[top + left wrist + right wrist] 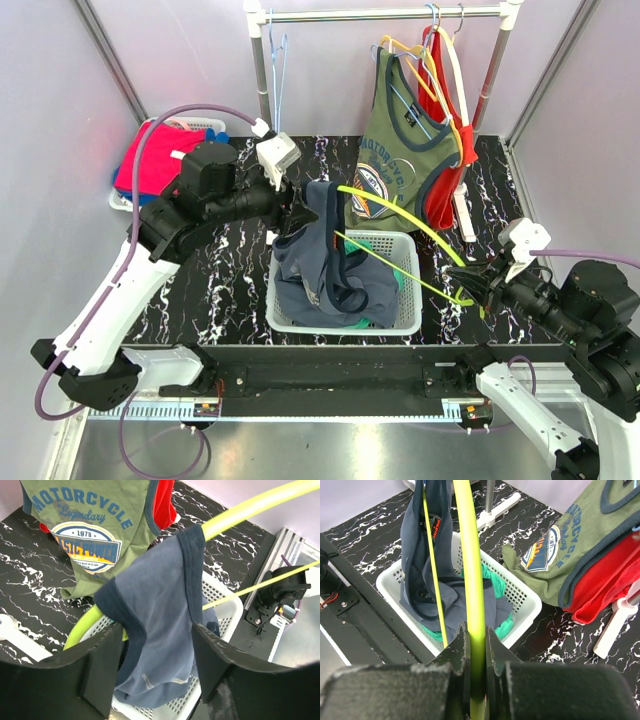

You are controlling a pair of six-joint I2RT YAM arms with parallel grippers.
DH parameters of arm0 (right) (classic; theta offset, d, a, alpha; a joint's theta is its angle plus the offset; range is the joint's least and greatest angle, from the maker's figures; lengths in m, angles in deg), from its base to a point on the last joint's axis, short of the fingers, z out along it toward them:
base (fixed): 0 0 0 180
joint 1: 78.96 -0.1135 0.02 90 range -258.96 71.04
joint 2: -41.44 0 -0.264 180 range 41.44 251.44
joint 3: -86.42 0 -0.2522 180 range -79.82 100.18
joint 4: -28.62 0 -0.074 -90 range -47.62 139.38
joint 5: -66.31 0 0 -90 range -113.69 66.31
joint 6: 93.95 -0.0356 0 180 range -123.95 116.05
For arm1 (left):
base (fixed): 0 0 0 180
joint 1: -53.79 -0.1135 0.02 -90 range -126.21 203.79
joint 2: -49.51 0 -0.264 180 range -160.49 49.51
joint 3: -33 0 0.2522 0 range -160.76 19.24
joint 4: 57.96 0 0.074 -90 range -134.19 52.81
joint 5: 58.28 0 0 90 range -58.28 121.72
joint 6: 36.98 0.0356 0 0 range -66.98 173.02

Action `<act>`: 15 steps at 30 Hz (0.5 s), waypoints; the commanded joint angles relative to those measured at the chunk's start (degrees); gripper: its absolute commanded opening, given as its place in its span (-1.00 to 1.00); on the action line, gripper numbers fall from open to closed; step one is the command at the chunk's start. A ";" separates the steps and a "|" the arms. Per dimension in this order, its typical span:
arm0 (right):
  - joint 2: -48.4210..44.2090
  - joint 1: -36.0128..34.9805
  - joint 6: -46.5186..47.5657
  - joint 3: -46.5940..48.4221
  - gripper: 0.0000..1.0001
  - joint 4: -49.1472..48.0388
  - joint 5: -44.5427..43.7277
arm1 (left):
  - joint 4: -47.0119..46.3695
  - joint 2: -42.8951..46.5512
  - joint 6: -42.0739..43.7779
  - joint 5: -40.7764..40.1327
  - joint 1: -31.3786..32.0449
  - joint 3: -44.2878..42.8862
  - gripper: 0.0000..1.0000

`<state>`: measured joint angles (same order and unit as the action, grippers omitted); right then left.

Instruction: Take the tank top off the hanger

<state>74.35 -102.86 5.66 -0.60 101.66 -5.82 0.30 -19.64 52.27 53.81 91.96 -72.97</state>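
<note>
A dark blue tank top (320, 250) hangs by one strap from a yellow-green hanger (400, 215), its lower part sagging into a white basket (410, 320). My right gripper (462, 278) is shut on the hanger's thick bar (470, 555), jaws pressed on both sides of it (474, 635). My left gripper (300, 215) stands open at the tank top's upper left. In the left wrist view the blue cloth (165, 605) fills the gap between its fingers (157, 630), and the pads stand apart from the cloth on both sides. The hanger (250, 505) runs above.
A green motorcycle-print tank top (395, 150) and a red garment (445, 190) hang on the white rack (380, 14) behind the basket. A bin of red and blue clothes (160, 165) sits at the back left. Teal cloth (505, 627) lies in the basket.
</note>
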 commanded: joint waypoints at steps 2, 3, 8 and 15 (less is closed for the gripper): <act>-0.30 0.08 -0.99 -0.03 -1.00 -6.29 2.17 | -4.76 -0.11 -0.30 0.23 -0.03 -0.61 -0.03; -0.47 0.17 -1.08 0.06 -1.00 -6.29 2.08 | -4.76 -0.11 -0.13 0.24 0.06 -0.61 -0.12; -1.18 0.17 -1.26 -0.03 -1.00 -6.11 1.82 | -4.94 0.32 0.31 1.91 -0.03 -0.17 -0.85; -1.35 0.17 -0.64 0.14 -1.00 -4.18 -0.37 | -3.63 1.73 0.31 -0.29 -0.20 -3.32 -1.00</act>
<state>73.47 -102.84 5.24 -1.12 100.99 -4.77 -1.39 -19.83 52.36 54.09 91.96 -72.99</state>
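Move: The tank top's upper edge, still draped over the yellow-green hanger, lies only some 2 cm right of the left hand, level ahead and about 1 cm below. The hanger's middle is about 16 cm right and 3 cm back; the basket's, 9 cm right, 2 cm back and far below; the green tank top hangs some 18 cm ahead and 18 cm right. From the right hand, the same edge is about 10 cm ahead and 28 cm left. Almost in place, drifting up and forward by only about half a centimetre with no real turn of the wrist, the left hand closes its fingers from a bit over half open to fully shut, pinching the dark-trimmed edge of the tank top beside the hanger. The right hand stays put and keeps its grip on the hanger. ##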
